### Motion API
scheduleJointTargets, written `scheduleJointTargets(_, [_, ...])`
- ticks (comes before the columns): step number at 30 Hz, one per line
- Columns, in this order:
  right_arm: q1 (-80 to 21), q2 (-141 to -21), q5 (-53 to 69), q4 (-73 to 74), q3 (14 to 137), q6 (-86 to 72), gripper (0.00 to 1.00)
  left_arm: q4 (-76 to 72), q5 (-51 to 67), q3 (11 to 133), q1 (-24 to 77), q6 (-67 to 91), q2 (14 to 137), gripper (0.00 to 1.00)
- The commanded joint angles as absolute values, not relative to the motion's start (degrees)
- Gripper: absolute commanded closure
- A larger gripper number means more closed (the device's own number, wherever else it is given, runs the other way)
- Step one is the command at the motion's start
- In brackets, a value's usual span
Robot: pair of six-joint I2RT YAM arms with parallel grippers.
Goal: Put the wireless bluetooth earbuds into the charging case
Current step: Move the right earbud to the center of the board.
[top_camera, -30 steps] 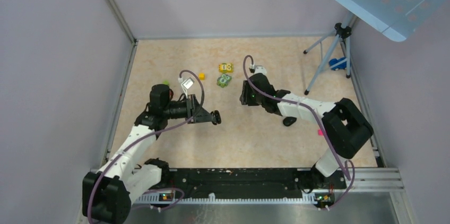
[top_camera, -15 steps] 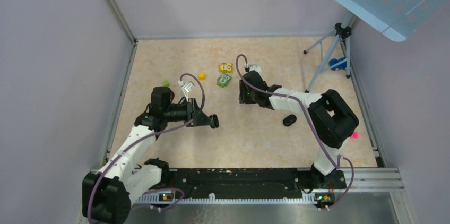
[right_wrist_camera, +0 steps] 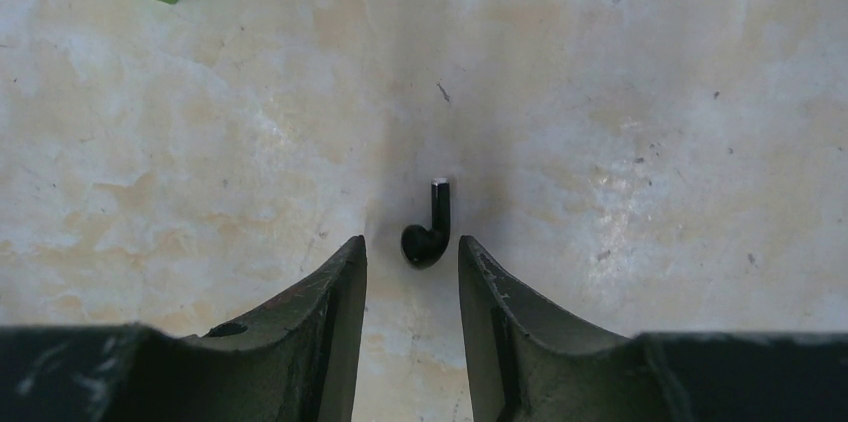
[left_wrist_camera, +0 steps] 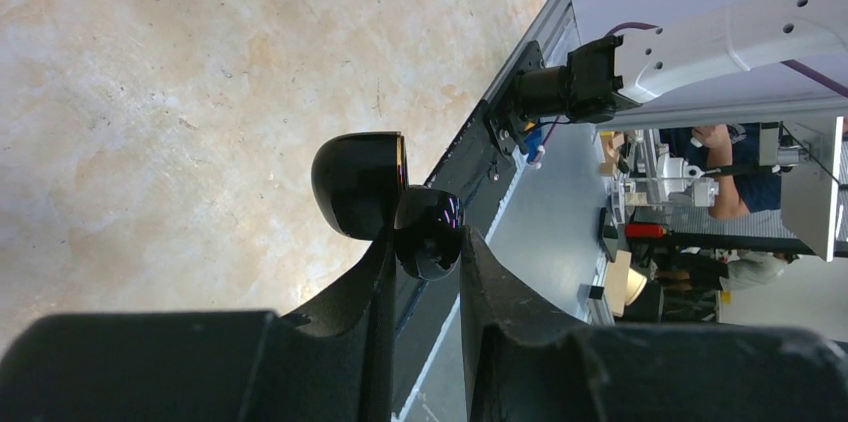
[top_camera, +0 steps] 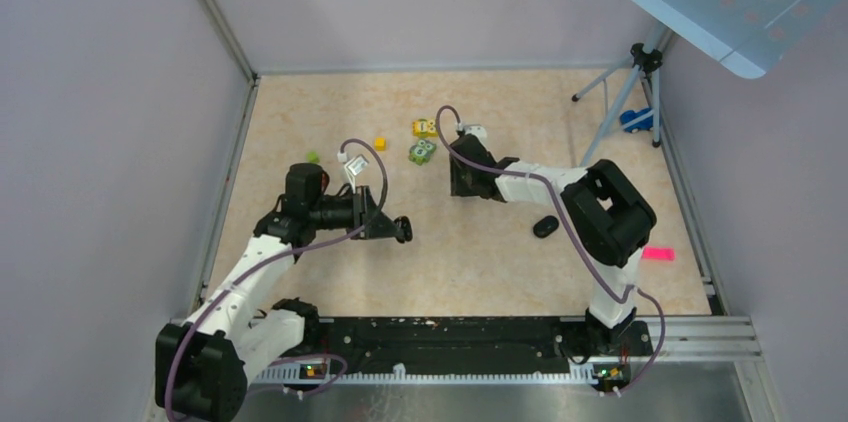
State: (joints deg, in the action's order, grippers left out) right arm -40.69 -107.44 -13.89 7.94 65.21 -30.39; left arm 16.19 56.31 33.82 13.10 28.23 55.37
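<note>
My left gripper [top_camera: 400, 228] is shut on the charging case [left_wrist_camera: 430, 222], a glossy black roundish case. Its lid [left_wrist_camera: 355, 182] stands open to one side, and the case is held above the table, left of centre. My right gripper [top_camera: 460, 188] points down at the table near the middle, open. In the right wrist view one earbud [right_wrist_camera: 425, 242], a tiny black piece with a short stem, lies on the table between the tips of my right gripper [right_wrist_camera: 412, 247], touching neither finger. The second earbud is not in view.
A black oval thing [top_camera: 545, 227] lies right of centre; I cannot tell what it is. A green toy block [top_camera: 422, 150] and a yellow one [top_camera: 425, 127] sit behind the right gripper. A small yellow cube [top_camera: 380, 143], a pink strip [top_camera: 657, 254] and a tripod [top_camera: 615, 112] are also there.
The right arm's elbow has swung in and its gripper has come down a little. The left gripper has stayed almost still with the case.
</note>
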Motion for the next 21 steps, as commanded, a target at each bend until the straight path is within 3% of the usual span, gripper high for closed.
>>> scheduleJointTargets(1, [-40.3, -109.9, -14.7, 8.1, 68.8, -29.3, 0.62, 16.8, 57.8, 35.5, 13.1, 25.0, 54.5, 1.00])
scheduleJointTargets(7, [-40.4, -110.6, -14.9, 6.2, 67.8, -31.6, 0.64, 14.6, 59.9, 34.8, 13.1, 26.1, 54.1, 1.00])
scheduleJointTargets(18, [-40.3, -106.6, -14.4, 3.6, 62.4, -33.3, 0.90, 15.9, 58.9, 34.8, 13.1, 24.6, 55.3, 1.00])
scheduleJointTargets(21, [-40.3, -103.0, -14.4, 2.7, 59.3, -33.5, 0.91, 13.9, 61.9, 34.6, 13.1, 24.7, 55.3, 1.00])
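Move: The right earbud lies almost between the right hand's open fingertips, about 1 cm ahead and 1 cm to the left, some 1 cm below. The green toy is roughly 10 cm ahead and 9 cm to the left of that hand; the yellow toy is some 17 cm ahead and 9 cm left. From the left hand, still holding the black case, the earbud lies about 16 cm ahead, 11 cm to the right and 15 cm below. The right earbud's rounded end is pinched between the right fingertips: the hand first slides about 1 cm forward and leftward, level and close over the table, to bring the open fingers around it. Then it all but stops while the fingers close from a partly open gap until they stand almost shut on the earbud, the hand tilting a few degrees. ##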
